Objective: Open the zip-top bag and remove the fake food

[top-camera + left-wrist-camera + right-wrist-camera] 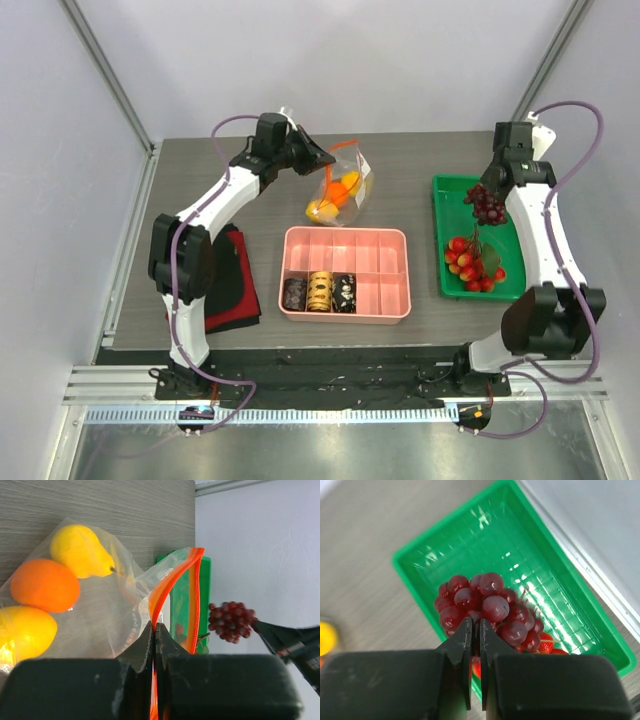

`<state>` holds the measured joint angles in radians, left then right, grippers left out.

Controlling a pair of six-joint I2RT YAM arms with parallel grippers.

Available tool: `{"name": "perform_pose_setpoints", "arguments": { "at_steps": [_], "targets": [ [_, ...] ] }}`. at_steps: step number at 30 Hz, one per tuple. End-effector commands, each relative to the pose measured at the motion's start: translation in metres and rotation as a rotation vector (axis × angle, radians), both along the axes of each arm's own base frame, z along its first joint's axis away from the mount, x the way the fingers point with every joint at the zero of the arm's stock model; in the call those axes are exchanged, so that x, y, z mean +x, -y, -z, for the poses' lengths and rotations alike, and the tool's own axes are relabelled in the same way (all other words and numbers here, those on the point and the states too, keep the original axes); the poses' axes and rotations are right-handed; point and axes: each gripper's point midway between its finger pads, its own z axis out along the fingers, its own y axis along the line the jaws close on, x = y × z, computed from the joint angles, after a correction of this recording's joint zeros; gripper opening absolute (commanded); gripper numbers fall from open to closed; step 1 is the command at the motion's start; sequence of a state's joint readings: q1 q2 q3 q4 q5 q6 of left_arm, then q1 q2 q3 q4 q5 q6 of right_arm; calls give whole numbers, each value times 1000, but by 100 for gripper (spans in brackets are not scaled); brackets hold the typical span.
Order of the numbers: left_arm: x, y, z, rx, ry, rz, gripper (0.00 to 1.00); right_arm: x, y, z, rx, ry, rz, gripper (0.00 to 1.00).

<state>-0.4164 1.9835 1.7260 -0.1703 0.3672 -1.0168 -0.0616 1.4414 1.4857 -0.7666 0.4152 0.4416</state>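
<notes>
The clear zip-top bag (362, 172) (107, 622) hangs at the back middle of the table, its red-orange zip strip (160, 587) parted. My left gripper (322, 157) (155, 625) is shut on one side of that strip. Inside the bag lie a yellow pear (80, 550), an orange (45, 585) and another yellow fruit (25, 632). My right gripper (483, 189) (475, 622) is shut on the dark purple grape bunch (487, 206) (490, 602) (231, 621), held high above the green tray (449, 192) (530, 550). Red fake food (470, 265) lies in the tray's near half.
A pink compartment box (386, 262) stands in the middle of the table, with three dark and gold patterned cylinders (320, 292) in its front row. A dark red cloth (240, 285) lies by the left arm. The table's back edge and a white wall are close behind both grippers.
</notes>
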Motion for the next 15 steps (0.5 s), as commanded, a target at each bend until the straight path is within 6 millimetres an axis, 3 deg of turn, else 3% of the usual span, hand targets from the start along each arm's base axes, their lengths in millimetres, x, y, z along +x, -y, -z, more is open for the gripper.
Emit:
{"name": "perform_pose_setpoints", "arguments": {
  "at_steps": [1, 7, 12, 15],
  "targets": [
    [-4, -3, -23, -30, 60, 11, 0, 20, 9, 11, 2, 6, 5, 3],
    [-8, -4, -23, -44, 61, 13, 0, 39, 11, 52, 25, -87, -14, 11],
    [-11, -4, -29, -58, 69, 17, 0, 40, 10, 79, 20, -170, -45, 31],
    [-11, -4, -32, -58, 76, 16, 0, 40, 10, 81, 21, -200, -57, 52]
  ]
}}
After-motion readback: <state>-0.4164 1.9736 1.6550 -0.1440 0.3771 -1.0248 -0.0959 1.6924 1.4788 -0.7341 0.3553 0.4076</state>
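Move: The right hand holds the grapes, their middle some 5 cm below its fingertips and 1 cm ahead. The middle of the green tray, where they are going, lies about 6 cm to this hand's right, 1 cm back and 21 cm below; the red fruit bunch in it is about 7 cm back, 2 cm right and 20 cm below. From the left hand, shut on the bag's edge, the tray is roughly 41 cm right, 13 cm back and 19 cm down. Downward into the space over the green tray, the right hand sinks nearly 10 cm while easing some 3 cm forward, its fingers tipping steeper. Still sinking but slowing, it opens them a little under half way and lets go of the grapes ahead of the red fruit. The left hand keeps its pinch on the bag's orange-edged mouth and settles about 2 cm lower. ##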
